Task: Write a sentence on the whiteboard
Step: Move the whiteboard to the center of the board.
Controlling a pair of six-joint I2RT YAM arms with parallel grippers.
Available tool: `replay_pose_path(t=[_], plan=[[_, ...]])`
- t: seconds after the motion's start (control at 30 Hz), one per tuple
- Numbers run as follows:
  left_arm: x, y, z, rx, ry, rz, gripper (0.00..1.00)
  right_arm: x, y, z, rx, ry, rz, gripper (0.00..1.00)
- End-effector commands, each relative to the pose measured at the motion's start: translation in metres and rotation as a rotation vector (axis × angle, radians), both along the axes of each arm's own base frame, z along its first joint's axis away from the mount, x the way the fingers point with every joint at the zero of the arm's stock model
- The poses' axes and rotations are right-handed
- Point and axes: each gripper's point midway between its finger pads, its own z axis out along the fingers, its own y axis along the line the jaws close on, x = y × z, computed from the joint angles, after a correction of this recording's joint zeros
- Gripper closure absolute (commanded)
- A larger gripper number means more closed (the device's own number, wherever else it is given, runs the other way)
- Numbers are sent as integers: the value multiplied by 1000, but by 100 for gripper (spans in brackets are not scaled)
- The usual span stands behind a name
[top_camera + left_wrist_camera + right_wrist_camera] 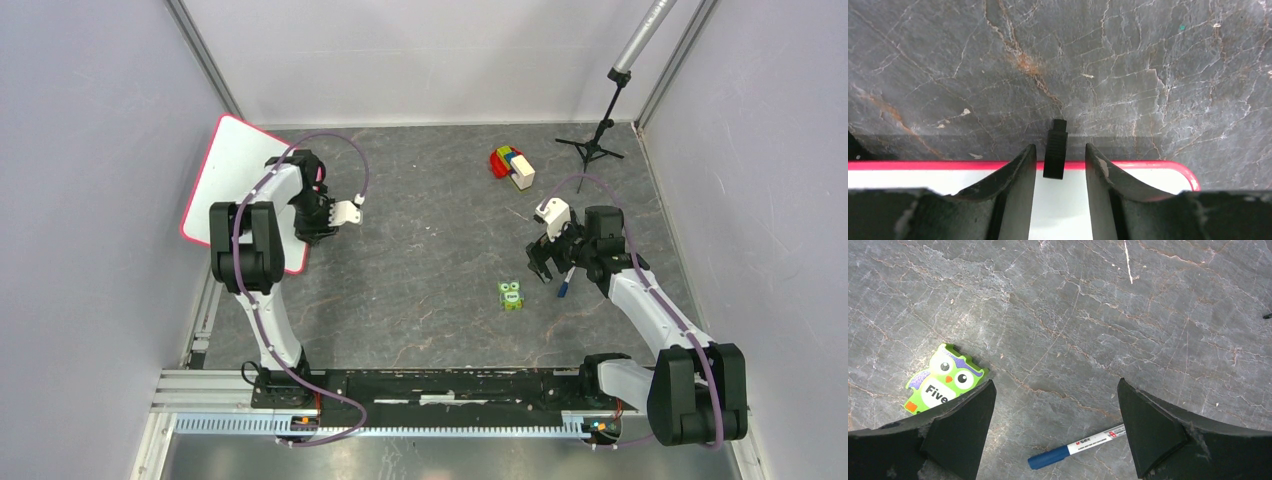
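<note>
The whiteboard (pixel 232 170), white with a pink-red rim, lies at the far left and partly under my left arm. No sentence shows on the parts of it in view. My left gripper (pixel 310 232) is at the board's near right edge. In the left wrist view the left gripper (pixel 1060 147) is open, its fingers (pixel 1018 175) on either side of a small black clip (pixel 1055 150) on the rim (pixel 1148 164), with narrow gaps both sides. My right gripper (pixel 1056 382) is wide open just above a blue-capped marker (pixel 1078 446) lying on the table (pixel 565 283).
A green owl toy (pixel 511 295) lies left of the right gripper and shows beside its left finger (pixel 943 382). A cluster of coloured blocks (pixel 511 165) sits at the back. A black tripod stand (pixel 598 140) is in the far right corner. Grey walls enclose the table.
</note>
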Motion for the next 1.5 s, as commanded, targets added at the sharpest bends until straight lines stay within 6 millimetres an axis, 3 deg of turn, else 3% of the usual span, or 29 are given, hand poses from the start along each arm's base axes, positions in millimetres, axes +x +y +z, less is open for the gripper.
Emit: replay_pose_path(t=[0.0, 0.17, 0.37, 0.53, 1.07, 1.47], plan=[[0, 8, -10, 35, -7, -78, 54, 10, 0, 13, -12, -47, 7, 3], [-2, 12, -15, 65, -11, -113, 66, 10, 0, 14, -13, -52, 6, 3], [-8, 5, -14, 99, -5, -161, 88, 11, 0, 15, -14, -56, 5, 3], [-15, -14, -8, 113, -13, -219, 93, 11, 1, 19, -7, -65, 4, 3], [-60, -126, 12, 160, -43, -463, 97, 18, -10, 37, 1, -110, -61, 3], [-146, -215, 12, 180, -47, -643, 98, 21, -25, 52, 17, -147, -128, 2]])
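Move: The black tab on the whiteboard's right edge lies straight below the left hand, about 2 cm down between the half-open fingers. The whiteboard's middle is roughly 11 cm farther out and 16 cm to the left of that hand, its nearest corner some 9 cm back and 3 cm left, both about 2 cm below. From the right hand the tab is about 61 cm left, 7 cm farther out and 7 cm lower. Sinking, the left fingers pinch the black tab and drag it about 20 cm right, 12 back, swivelling clockwise. ##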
